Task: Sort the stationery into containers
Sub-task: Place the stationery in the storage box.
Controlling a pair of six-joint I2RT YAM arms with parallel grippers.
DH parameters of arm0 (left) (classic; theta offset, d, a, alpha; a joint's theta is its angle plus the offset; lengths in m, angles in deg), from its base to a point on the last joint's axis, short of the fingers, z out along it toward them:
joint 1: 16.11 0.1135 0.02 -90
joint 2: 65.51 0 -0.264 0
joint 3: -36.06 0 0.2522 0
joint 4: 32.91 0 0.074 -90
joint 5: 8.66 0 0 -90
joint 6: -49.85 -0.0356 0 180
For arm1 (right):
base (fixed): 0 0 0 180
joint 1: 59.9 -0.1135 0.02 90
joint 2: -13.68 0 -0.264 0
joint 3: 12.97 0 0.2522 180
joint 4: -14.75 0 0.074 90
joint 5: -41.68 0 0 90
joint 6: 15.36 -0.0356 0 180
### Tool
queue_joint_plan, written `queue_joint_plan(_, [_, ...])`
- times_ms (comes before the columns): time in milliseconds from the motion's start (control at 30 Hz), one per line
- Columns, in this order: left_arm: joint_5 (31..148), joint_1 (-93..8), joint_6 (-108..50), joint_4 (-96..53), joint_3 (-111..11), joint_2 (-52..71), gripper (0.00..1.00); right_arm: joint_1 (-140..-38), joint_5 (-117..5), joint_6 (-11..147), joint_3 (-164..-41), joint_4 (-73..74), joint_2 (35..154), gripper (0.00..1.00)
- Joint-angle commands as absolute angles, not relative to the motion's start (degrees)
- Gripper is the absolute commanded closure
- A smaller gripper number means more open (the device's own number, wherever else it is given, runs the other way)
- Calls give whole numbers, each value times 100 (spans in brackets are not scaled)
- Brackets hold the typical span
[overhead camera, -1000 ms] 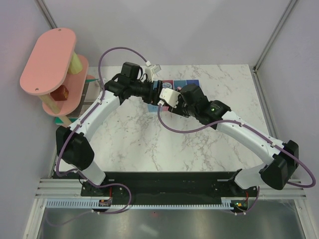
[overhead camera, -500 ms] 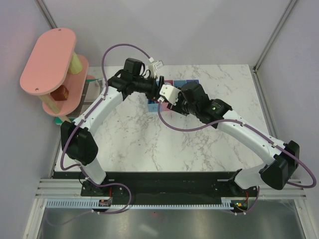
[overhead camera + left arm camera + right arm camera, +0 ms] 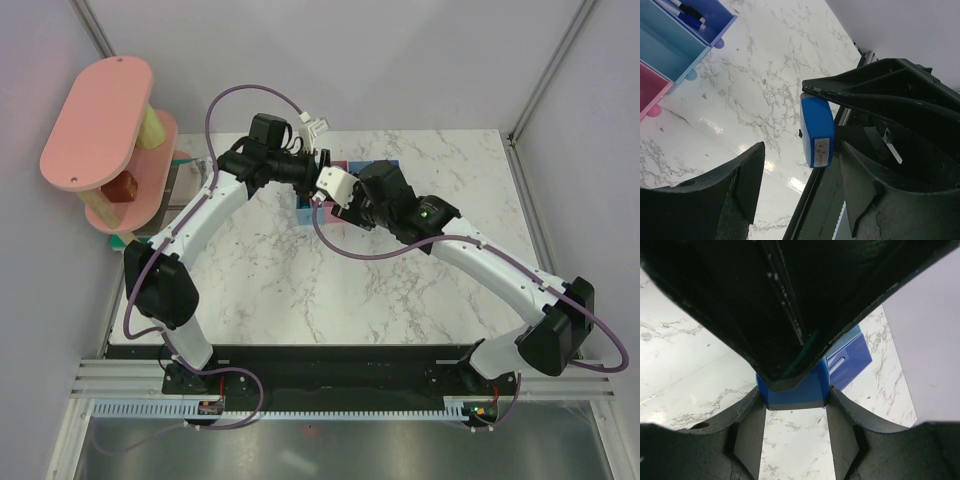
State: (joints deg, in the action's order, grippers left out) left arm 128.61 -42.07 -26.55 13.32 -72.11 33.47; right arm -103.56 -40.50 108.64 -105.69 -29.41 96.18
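My right gripper (image 3: 794, 396) is shut on the blue wedge block (image 3: 792, 386), holding it in the air beside the containers (image 3: 340, 167). In the left wrist view the same blue wedge block (image 3: 817, 131) has a white label and hangs under the right gripper's black fingers (image 3: 880, 90). My left gripper (image 3: 802, 148) is open around the block. The block is close to one finger, with a wide gap to the other. The purple-blue bin (image 3: 715, 22) holds markers (image 3: 690, 11). Beside it are an empty light blue bin (image 3: 667, 47) and a pink bin (image 3: 650, 92).
A pink tiered shelf tower (image 3: 100, 125) stands at the table's far left, with a brown block (image 3: 125, 187) on its lower level. Both arms cross above the containers and hide most of them in the top view. The purple-blue bin (image 3: 852, 357) lies just beyond the block.
The left gripper's jaws have narrowed around the blue block and the left wrist has shifted slightly back. The right gripper still holds the block and has edged left.
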Motion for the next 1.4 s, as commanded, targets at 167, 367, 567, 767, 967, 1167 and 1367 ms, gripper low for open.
queue_joint_plan(167, [13188,-4213,-2460,1143,-7473,3433,45,-10394,-4102,10743,-11085,-2732,9779,73])
queue_joint_plan(367, [13241,-4213,-2460,1126,-7526,3477,72,-10438,-4111,10716,-11137,-2705,9858,73])
queue_joint_plan(567, [13250,-4222,-2468,1134,-7544,3495,97,-10473,-4093,10716,-11216,-2679,9946,73])
queue_joint_plan(767, [13153,-4222,-2495,1134,-7474,3468,98,-10517,-4129,10778,-11234,-2696,9955,60])
queue_joint_plan(967, [12741,-4222,-2556,1126,-7333,3407,98,-10482,-4313,10629,-11190,-2758,9797,2])
queue_joint_plan(1167, [11934,-4204,-2837,1301,-7464,3547,98,-10368,-4173,10426,-11094,-2942,9376,2])
queue_joint_plan(1367, [10932,-4248,-3232,1757,-8271,4267,98,-10280,-3304,10540,-10172,-2302,8119,2])
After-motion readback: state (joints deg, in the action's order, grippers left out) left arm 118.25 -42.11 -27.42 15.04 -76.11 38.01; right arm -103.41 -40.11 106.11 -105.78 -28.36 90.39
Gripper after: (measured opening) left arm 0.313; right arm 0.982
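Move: Between the left hand's open fingertips, the blue block sits about 1 cm back, 1 cm right and 1 cm below the hand point; from the right hand, which still grips it, its middle is about 1 cm ahead, 1 cm left and 1 cm below. Some 22 cm below the left hand, the storage box's middle lies about 12 cm ahead and 3 cm right. At that same distance ahead and below, its marker compartment is 5 cm left and its pen compartment 11 cm right. Taking over the blue block in mid-air, the left hand shuts its fingers on the block's sides and holds nearly still, while the right hand eases about 1 cm forward and left, then opens wide. The right hand then backs off up and to the right, climbing roughly 4 cm, as the left, keeping its pinch, starts forward and down some 4 cm towards the box, turning about 10 degrees. ##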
